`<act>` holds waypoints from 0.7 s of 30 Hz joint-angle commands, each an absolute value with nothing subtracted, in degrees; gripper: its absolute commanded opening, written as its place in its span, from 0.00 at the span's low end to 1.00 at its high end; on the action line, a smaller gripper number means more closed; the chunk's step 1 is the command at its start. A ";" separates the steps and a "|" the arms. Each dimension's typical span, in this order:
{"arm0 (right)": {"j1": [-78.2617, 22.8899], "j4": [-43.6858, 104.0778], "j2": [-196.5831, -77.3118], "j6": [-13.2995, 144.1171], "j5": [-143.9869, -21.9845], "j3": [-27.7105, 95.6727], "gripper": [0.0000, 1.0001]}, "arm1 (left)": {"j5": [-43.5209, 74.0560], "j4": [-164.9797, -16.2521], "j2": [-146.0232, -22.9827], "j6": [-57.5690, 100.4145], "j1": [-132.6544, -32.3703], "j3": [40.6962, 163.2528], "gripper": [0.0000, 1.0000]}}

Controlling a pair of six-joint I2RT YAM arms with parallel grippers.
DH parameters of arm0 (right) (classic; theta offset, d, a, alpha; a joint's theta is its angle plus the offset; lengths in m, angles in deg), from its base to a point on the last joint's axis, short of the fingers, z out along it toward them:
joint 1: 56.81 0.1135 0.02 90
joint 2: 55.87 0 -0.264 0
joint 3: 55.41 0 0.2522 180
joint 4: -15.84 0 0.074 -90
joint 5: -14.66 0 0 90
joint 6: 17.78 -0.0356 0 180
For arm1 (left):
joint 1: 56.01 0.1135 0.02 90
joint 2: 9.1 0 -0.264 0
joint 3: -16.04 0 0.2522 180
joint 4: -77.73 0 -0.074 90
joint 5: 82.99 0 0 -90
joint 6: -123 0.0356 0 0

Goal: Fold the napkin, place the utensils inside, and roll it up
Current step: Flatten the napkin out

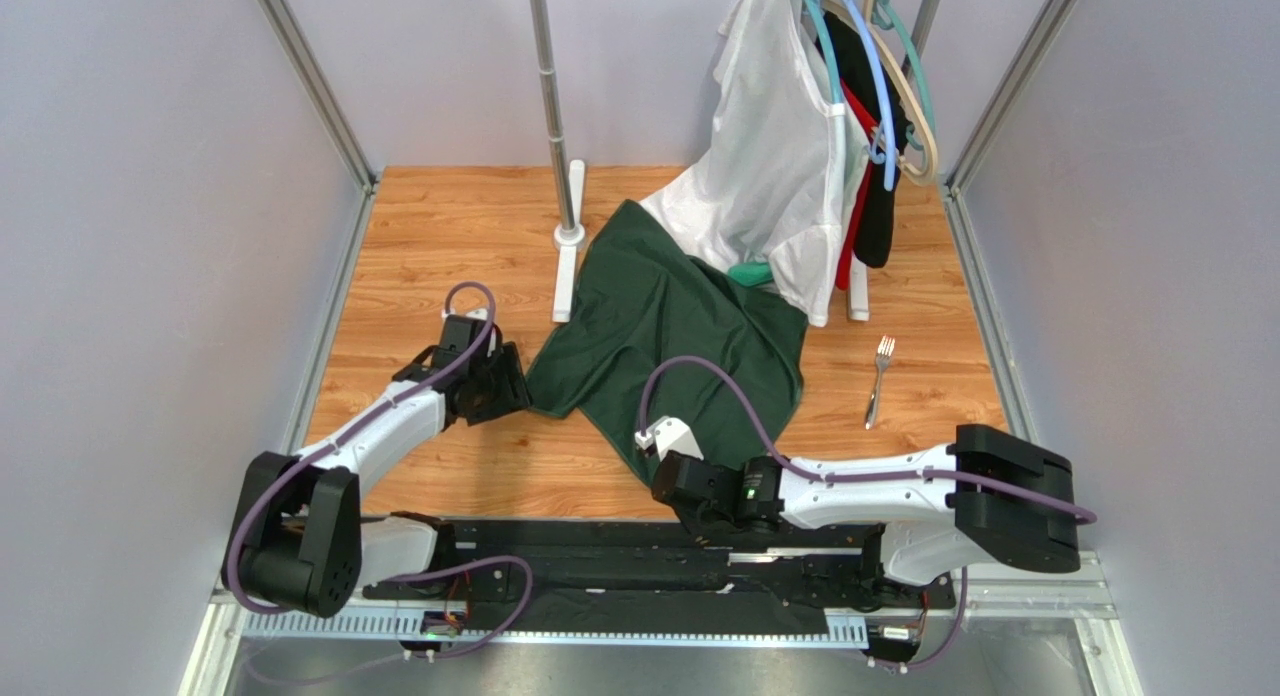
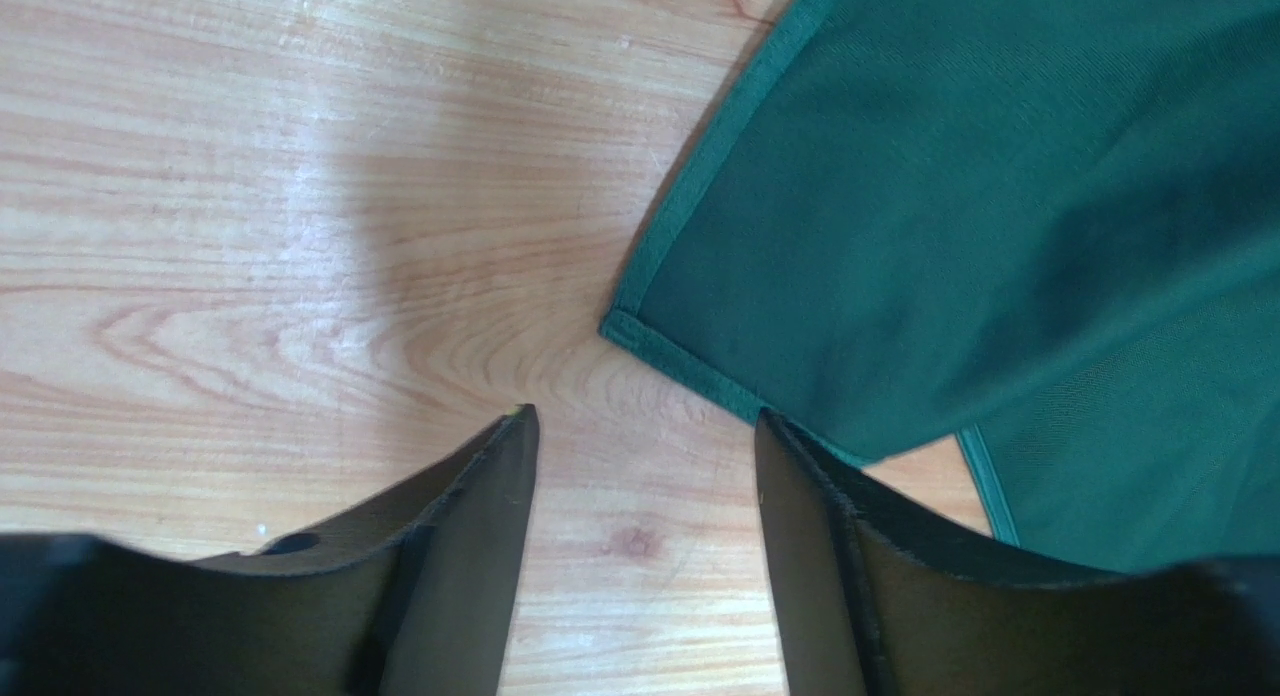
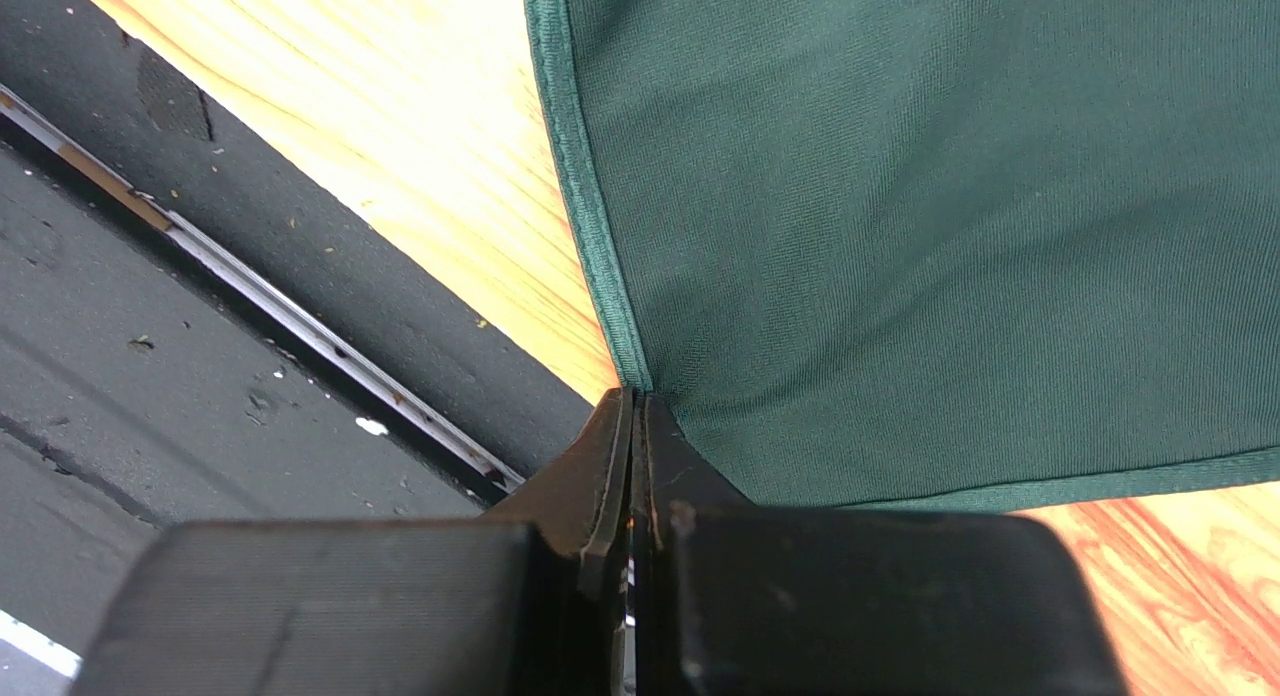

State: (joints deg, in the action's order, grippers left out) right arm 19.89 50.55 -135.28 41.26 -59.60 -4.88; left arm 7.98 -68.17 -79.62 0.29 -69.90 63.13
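Note:
The dark green napkin [image 1: 669, 329] lies rumpled across the middle of the wooden table, its far end under the hanging white garment. My right gripper [image 1: 655, 453] is at the napkin's near corner. In the right wrist view the fingers [image 3: 613, 456] are pressed together where the hem of the napkin [image 3: 932, 216] runs in between them. My left gripper [image 2: 646, 426] is open just short of the napkin's left corner [image 2: 624, 326], low over bare wood, with nothing between its fingers. One of the utensils, a silver fork [image 1: 879, 381], lies apart on the table to the right of the cloth.
A rack at the back holds a white garment [image 1: 774, 156] and several hangers with dark and red clothes. Its white pole and foot [image 1: 567, 239] stand left of the napkin's far end. A black rail [image 3: 226, 366] runs along the table's near edge.

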 commanded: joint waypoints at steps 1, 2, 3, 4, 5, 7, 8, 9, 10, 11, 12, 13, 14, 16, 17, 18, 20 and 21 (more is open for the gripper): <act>20.18 52.01 -133.83 39.44 -59.35 -5.71 0.01 | 5.18 -71.54 -82.91 0.66 -70.25 65.84 0.58; 20.18 51.93 -133.83 39.35 -59.44 -5.71 0.01 | 4.12 -72.07 -83.53 0.48 -70.25 66.10 0.58; 20.09 51.92 -134.00 39.35 -59.35 -5.71 0.01 | 3.93 -72.25 -84.06 0.40 -70.25 66.28 0.57; 20.18 51.84 -133.91 39.35 -59.44 -5.62 0.01 | 3.93 -72.51 -85.37 0.40 -70.25 66.98 0.55; 20.18 51.84 -133.91 39.18 -59.44 -5.70 0.01 | 3.76 -72.26 -85.99 0.39 -70.25 67.33 0.55; 20.18 51.75 -133.74 39.18 -59.44 -5.71 0.01 | 2.97 -72.43 -87.23 -0.04 -70.34 67.86 0.54; 20.09 51.75 -133.48 39.09 -59.44 -5.79 0.01 | 2.27 -73.12 -87.14 -0.13 -70.34 67.77 0.53; 20.18 51.75 -133.47 38.91 -59.44 -5.88 0.01 | 2.26 -73.74 -87.06 -0.22 -70.34 67.69 0.50; 20.18 51.66 -133.13 38.83 -59.35 -6.14 0.01 | 2.35 -74.27 -87.32 -0.22 -70.34 67.69 0.46; 20.18 51.66 -132.95 38.74 -59.26 -6.23 0.01 | 3.13 -74.36 -87.58 -0.05 -70.34 67.95 0.43; 20.18 51.66 -132.95 38.82 -59.35 -6.23 0.01 | 3.49 -73.84 -87.84 0.39 -70.34 68.38 0.40; 20.18 51.84 -132.77 38.82 -59.26 -6.23 0.01 | 3.75 -73.40 -88.54 0.57 -70.34 69.17 0.39; 20.18 51.84 -132.86 38.74 -59.17 -6.15 0.01 | 4.19 -72.52 -88.64 0.66 -70.34 69.35 0.39; 20.18 51.75 -132.86 39.00 -59.08 -5.97 0.01 | 4.63 -72.34 -88.20 0.92 -70.43 69.18 0.39; 20.18 51.66 -132.95 39.00 -59.08 -5.88 0.01 | 5.24 -72.25 -88.02 0.92 -70.60 69.09 0.39; 20.18 51.57 -133.12 39.09 -59.08 -5.79 0.01 | 5.51 -72.08 -87.85 1.10 -70.78 68.92 0.39; 20.18 51.49 -133.73 39.00 -59.08 -5.36 0.01 | 5.60 -71.38 -87.67 1.10 -71.30 69.00 0.39; 20.09 51.40 -133.91 39.17 -59.00 -5.27 0.01 | 5.43 -71.11 -87.67 1.27 -71.48 69.00 0.39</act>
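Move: The napkin's left corner lies close in front of the left hand, about 3 cm ahead, 1 cm to its left and 2 cm below. Around it, the white rack foot stands some 24 cm ahead and 6 cm to the right of the left hand, and the napkin's near corner 12 cm back and 21 cm to the right. From the right hand, which already has that near corner in its fingers, the left corner is roughly 15 cm ahead and 22 cm left. The napkin's left corner is what the left hand slips over: it eases forward about 3 cm, sinking 1 cm early on, with almost no wrist turn, until its fingertips come over the corner, one to either side. The fingers narrow from about two thirds to under half open without shutting; touch can't be made out. The right hand stays put, shut on the near corner. ##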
